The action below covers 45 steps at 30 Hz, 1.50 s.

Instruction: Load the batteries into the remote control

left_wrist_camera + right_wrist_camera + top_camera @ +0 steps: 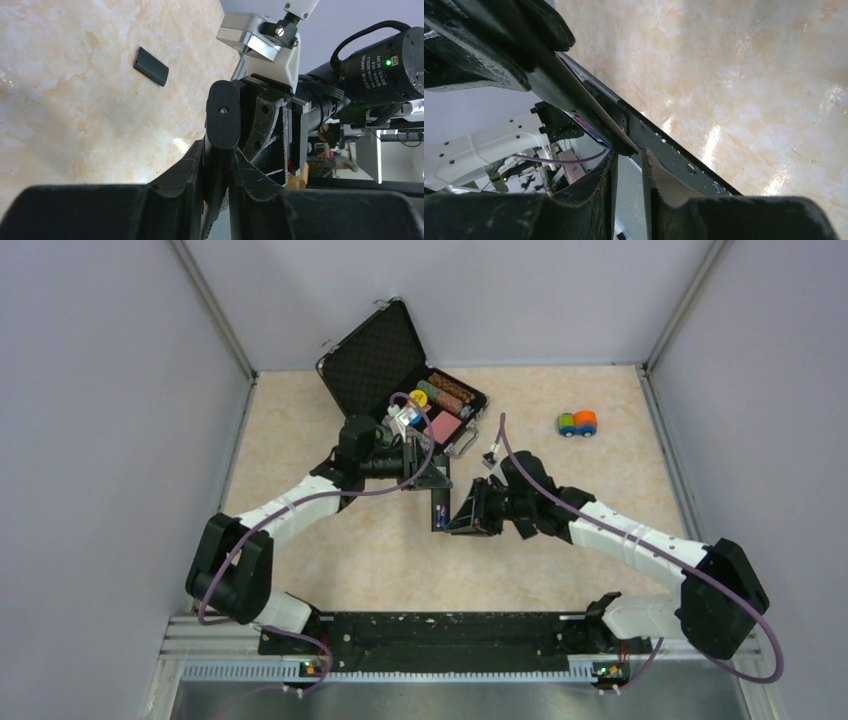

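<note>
My left gripper [432, 485] [218, 147] is shut on the remote control [440, 512] [223, 120], a slim black bar held upright above the middle of the table. In the right wrist view the remote [574, 100] runs diagonally down to my right gripper's [629, 152] fingertips, and a purple battery [591, 129] lies along its underside. My right gripper [462, 520] sits right beside the remote, its jaws a narrow gap apart with nothing between them. Only this one battery shows.
A small flat black cover piece [151, 66] lies on the marbled table. An open black case of mixed items [400, 370] stands at the back centre. A small toy car [577, 423] sits at the back right. Grey walls enclose the table.
</note>
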### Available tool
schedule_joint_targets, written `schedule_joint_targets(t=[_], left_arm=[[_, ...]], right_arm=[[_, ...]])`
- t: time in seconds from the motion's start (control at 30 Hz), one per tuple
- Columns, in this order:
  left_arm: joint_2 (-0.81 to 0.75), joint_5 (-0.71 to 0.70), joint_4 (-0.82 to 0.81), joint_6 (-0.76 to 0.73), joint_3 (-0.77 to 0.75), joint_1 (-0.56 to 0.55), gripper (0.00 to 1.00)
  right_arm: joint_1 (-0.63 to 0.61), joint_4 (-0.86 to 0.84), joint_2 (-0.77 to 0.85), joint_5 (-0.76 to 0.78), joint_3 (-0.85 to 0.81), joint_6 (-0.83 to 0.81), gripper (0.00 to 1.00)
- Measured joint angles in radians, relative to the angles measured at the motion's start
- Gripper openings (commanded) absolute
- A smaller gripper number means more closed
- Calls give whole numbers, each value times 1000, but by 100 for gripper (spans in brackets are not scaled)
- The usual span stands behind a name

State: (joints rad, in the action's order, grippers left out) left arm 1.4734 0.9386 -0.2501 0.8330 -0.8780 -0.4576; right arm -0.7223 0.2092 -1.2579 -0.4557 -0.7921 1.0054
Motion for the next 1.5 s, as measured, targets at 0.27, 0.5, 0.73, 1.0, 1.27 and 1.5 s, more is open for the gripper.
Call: schedule_joint_targets(t=[0.27, 0.5, 0.73, 1.0, 1.27, 1.5], left_arm=[[-104, -80, 230, -87, -86, -26, 0], [-122, -37, 250, -10, -93, -31, 0], [-116, -29, 252, 59, -93, -31, 0], [-116, -27, 266, 97, -93, -24, 0], [-167, -143, 424, 24, -84, 68, 0], [-248, -197, 503, -26, -51, 137, 0]], right_arm=[[1, 2, 152, 29, 32, -51, 55], [8, -47, 238, 42, 32, -126, 60], [10, -46, 230, 41, 22, -179, 60], [10, -51, 206, 41, 5, -203, 59], [88, 211, 229, 319, -29, -298, 62], [225, 406, 64, 592, -34, -468, 75]])
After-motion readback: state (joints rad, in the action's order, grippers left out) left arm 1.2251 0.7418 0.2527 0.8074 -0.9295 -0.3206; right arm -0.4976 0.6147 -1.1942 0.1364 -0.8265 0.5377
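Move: The battery cover lies flat on the table some 18 cm to the right of the right hand, about 10 cm farther out and roughly 12 cm below its shut fingertips. The remote, held by the left hand, has its middle about 7 cm ahead, 3 cm left and 3 cm above the right hand; its batteries are only about 2 cm ahead and 2 cm left. From the left hand the cover is about 21 cm right, 3 cm back and 17 cm down. The right fingertips come free of the remote's battery end, spreading to over half open as the hand lifts about 6 cm. After a pause it sweeps some 16 cm right, forward and down towards the cover, fingers swinging to point steeply down and opening wider. The left hand, still gripping the remote, first rises and draws back a little, then swings left about 7 cm, turning counter-clockwise. ##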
